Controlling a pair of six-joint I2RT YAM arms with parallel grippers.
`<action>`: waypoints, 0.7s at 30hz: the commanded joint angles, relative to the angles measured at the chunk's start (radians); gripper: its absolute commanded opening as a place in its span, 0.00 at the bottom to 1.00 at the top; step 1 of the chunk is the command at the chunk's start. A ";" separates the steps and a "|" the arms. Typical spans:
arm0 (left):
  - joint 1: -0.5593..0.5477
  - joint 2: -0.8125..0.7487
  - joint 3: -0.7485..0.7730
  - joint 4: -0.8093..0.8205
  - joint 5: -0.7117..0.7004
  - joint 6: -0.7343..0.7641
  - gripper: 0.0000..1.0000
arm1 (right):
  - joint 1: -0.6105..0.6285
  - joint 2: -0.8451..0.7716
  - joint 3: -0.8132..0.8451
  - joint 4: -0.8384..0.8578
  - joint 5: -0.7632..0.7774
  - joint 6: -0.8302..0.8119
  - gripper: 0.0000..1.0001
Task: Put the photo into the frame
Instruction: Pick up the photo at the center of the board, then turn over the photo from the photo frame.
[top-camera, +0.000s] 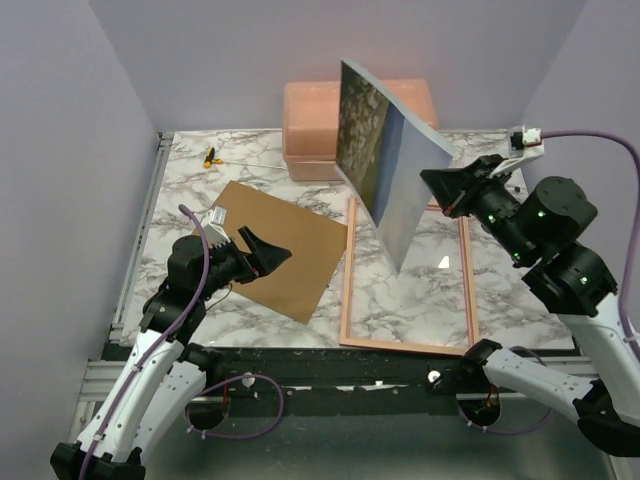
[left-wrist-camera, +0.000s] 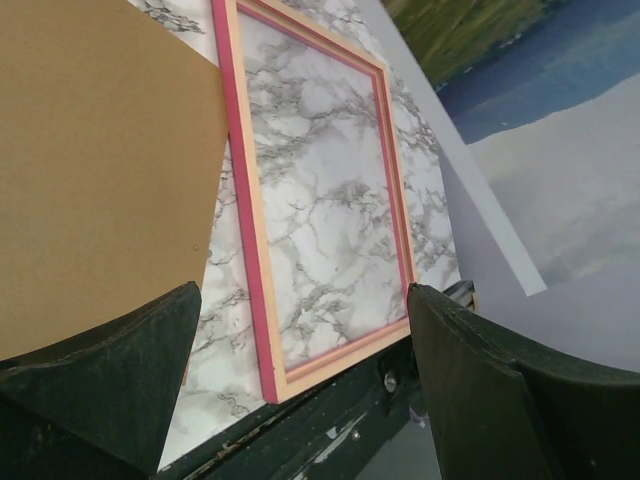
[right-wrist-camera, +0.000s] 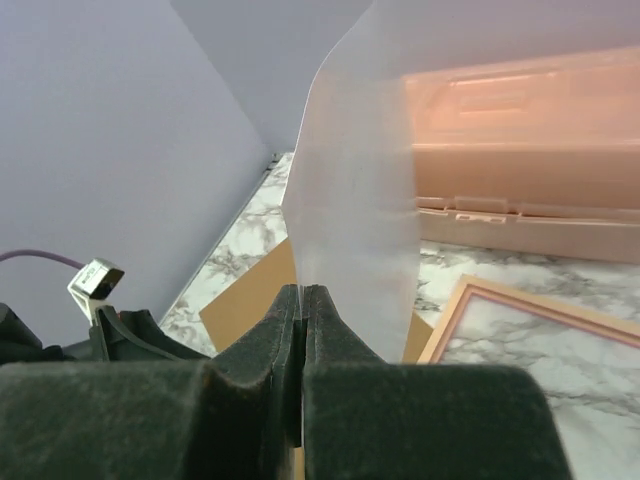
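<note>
The photo (top-camera: 385, 160) stands on edge in the air above the frame (top-camera: 347, 270), its meadow-and-sky side facing left. My right gripper (top-camera: 440, 187) is shut on its right edge. In the right wrist view the jaws (right-wrist-camera: 302, 292) pinch the photo's (right-wrist-camera: 360, 200) white back. The frame (left-wrist-camera: 250, 230) lies flat on the marble table with its pane showing the tabletop. My left gripper (top-camera: 272, 258) hovers open over the brown backing board (top-camera: 270, 245), nothing between its fingers (left-wrist-camera: 130, 370). The photo (left-wrist-camera: 540, 110) shows at the upper right of the left wrist view.
A salmon-pink lidded box (top-camera: 310, 120) stands at the back behind the photo. A small yellow and black object (top-camera: 211, 157) lies at the back left. The brown board (left-wrist-camera: 100, 170) lies just left of the frame. The table's dark front rail (top-camera: 330, 365) runs below the frame.
</note>
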 joint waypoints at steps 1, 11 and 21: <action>-0.001 0.028 0.030 0.049 0.083 -0.041 0.86 | 0.006 0.029 0.064 -0.271 0.040 -0.114 0.00; -0.001 0.051 -0.021 0.052 0.107 -0.084 0.86 | 0.023 0.130 -0.100 -0.318 -0.139 -0.168 0.00; 0.000 0.065 -0.089 0.112 0.112 -0.171 0.86 | 0.156 0.186 -0.315 -0.087 -0.367 -0.078 0.01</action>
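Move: My right hand already pinches the photo by its edge, high over the frame. The frame's middle lies about 42 cm below this hand, level with it fore and aft and about 1 cm to its right. The cardboard sheet lies some 32 cm left and 6 cm farther out, the pink toolbox 30 cm ahead and 10 cm left. From my left hand, the frame's middle is about 29 cm right, 4 cm ahead and 21 cm below. I swing the photo down towards the frame: after a hint of a rise, my right hand sinks fast by some 20 cm, easing back and to the left by about 5 cm in the later half. The wrist tips down and rolls its left side under, some 25 degrees each, and turns counter-clockwise while the shut fingers keep their pinch. My open left hand sinks a couple of centimetres, tipping down slightly. ##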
